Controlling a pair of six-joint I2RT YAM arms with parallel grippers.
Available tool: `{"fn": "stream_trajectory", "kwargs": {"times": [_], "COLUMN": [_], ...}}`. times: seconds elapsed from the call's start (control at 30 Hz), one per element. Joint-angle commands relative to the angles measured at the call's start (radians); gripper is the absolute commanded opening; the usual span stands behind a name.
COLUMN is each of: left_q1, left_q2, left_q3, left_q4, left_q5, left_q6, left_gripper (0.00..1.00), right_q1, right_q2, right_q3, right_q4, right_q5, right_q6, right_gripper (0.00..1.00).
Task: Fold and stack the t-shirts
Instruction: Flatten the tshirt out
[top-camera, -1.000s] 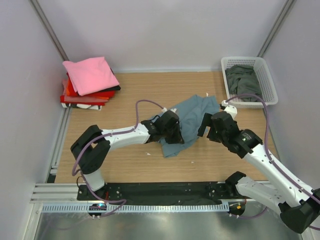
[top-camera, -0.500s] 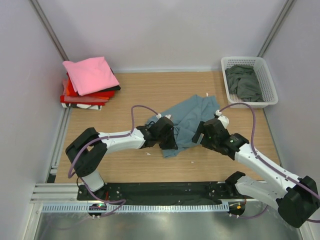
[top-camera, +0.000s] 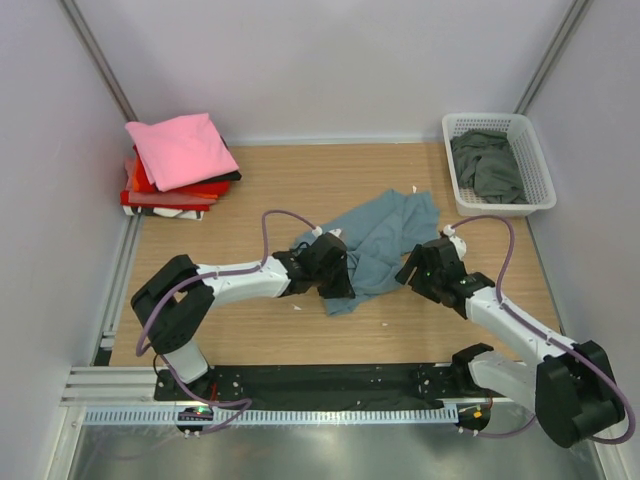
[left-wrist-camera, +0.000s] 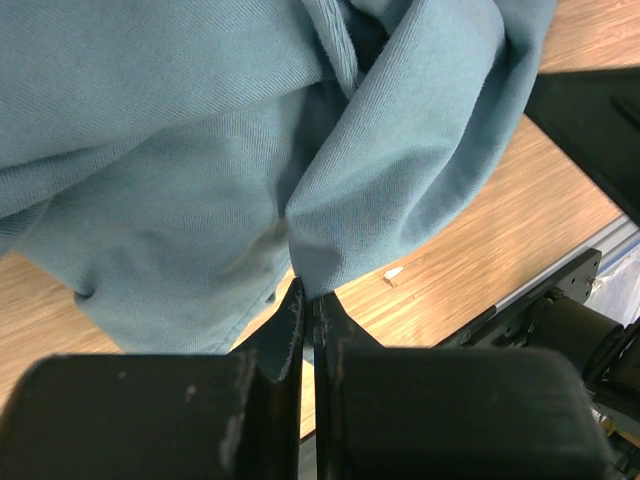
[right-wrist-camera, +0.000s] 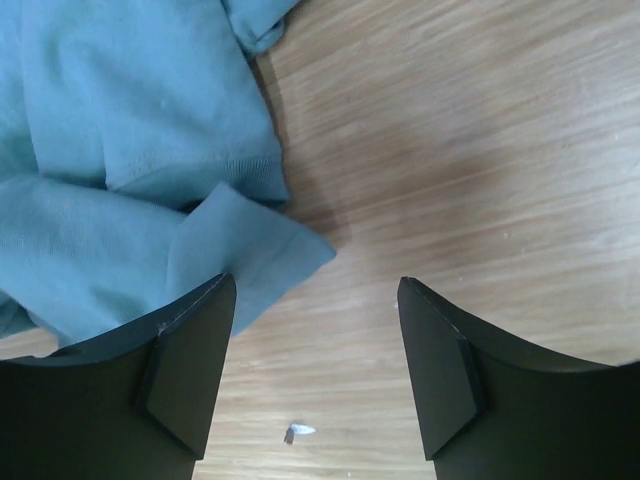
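The slate-blue t-shirt (top-camera: 378, 235) lies crumpled mid-table. My left gripper (top-camera: 338, 283) is at its near-left edge, shut on a fold of the blue cloth (left-wrist-camera: 400, 170), which rises bunched from the closed jaws (left-wrist-camera: 310, 297). My right gripper (top-camera: 410, 272) hovers low at the shirt's near-right edge, open. Its left finger (right-wrist-camera: 190, 350) overlaps a loose blue corner (right-wrist-camera: 255, 250), and the corner's tip reaches between the jaws (right-wrist-camera: 315, 285), with bare wood beside it. Folded t-shirts are stacked at the back left: pink (top-camera: 180, 148) on top, red (top-camera: 175, 192) and black beneath. A dark grey-green t-shirt (top-camera: 488, 165) lies in the basket.
The white lattice basket (top-camera: 487, 117) stands at the back right corner. White walls close three sides of the wooden table (top-camera: 260, 190). A small white scrap (right-wrist-camera: 298, 432) lies on the wood by my right gripper. The black base rail (top-camera: 320, 380) runs along the near edge.
My right arm has dropped lower and nearer, to the shirt's near-right corner, its jaws narrowing somewhat. My left gripper shifted slightly toward the near side with the cloth, then held still.
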Motion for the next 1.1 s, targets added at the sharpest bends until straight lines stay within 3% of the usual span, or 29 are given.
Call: {"fn": "stream_trajectory", "kwargs": {"times": [0.0,0.33,0.47,0.67,0.8,0.87,0.9,1.0,1.07], "left_q1": [0.011,0.027,0.037,0.043,0.044,0.044,0.044,0.044,0.046], "left_q2": [-0.013,0.003,0.003,0.003,-0.008,-0.043,-0.062,-0.150,-0.203], "left_q3": [0.025,0.030,0.030,0.028,0.052,0.075,0.109,0.173,0.204], "left_q4": [0.009,-0.003,-0.008,-0.014,-0.062,-0.109,-0.182,-0.308,-0.360], "left_q5": [-0.010,0.001,0.004,0.003,-0.004,-0.025,-0.071,-0.201,-0.261], "left_q6": [0.013,0.020,0.022,0.020,0.045,0.086,0.102,0.163,0.189], "left_gripper": [0.00,0.00,0.00,0.00,0.02,0.10,0.22,0.50,0.61], "right_q1": [-0.059,-0.061,-0.061,-0.061,-0.061,-0.061,-0.061,-0.063,-0.061], "right_q2": [0.049,0.173,0.181,0.155,0.057,-0.026,-0.105,-0.192,-0.189], "right_q3": [-0.008,-0.067,-0.080,-0.087,-0.066,0.003,0.043,0.301,0.554], "right_q4": [0.174,0.333,0.343,0.379,0.273,0.136,0.082,-0.142,-0.304], "right_q5": [-0.114,-0.226,-0.239,-0.251,-0.234,-0.181,-0.165,-0.081,-0.035], "right_q6": [-0.067,-0.064,-0.067,-0.075,-0.080,-0.099,-0.109,-0.171,-0.226], "right_gripper": [0.71,0.66,0.58,0.35,0.03,0.01,0.01,0.01,0.01]}}
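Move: The t-shirt's loose near-right corner lies just off the right fingertips, about 3 cm left, 2 cm ahead and 3 cm below; the left fingers are some 15 cm left of that hand and 2 cm nearer the base. The left hand has its fold of shirt right in its shut fingers, with the loose corner roughly 12 cm to its right, 1 cm ahead and 4 cm lower. Right hand dips 3 cm left, pinches the t-shirt corner, lifts 14 cm; left opens off its fold, rising. ##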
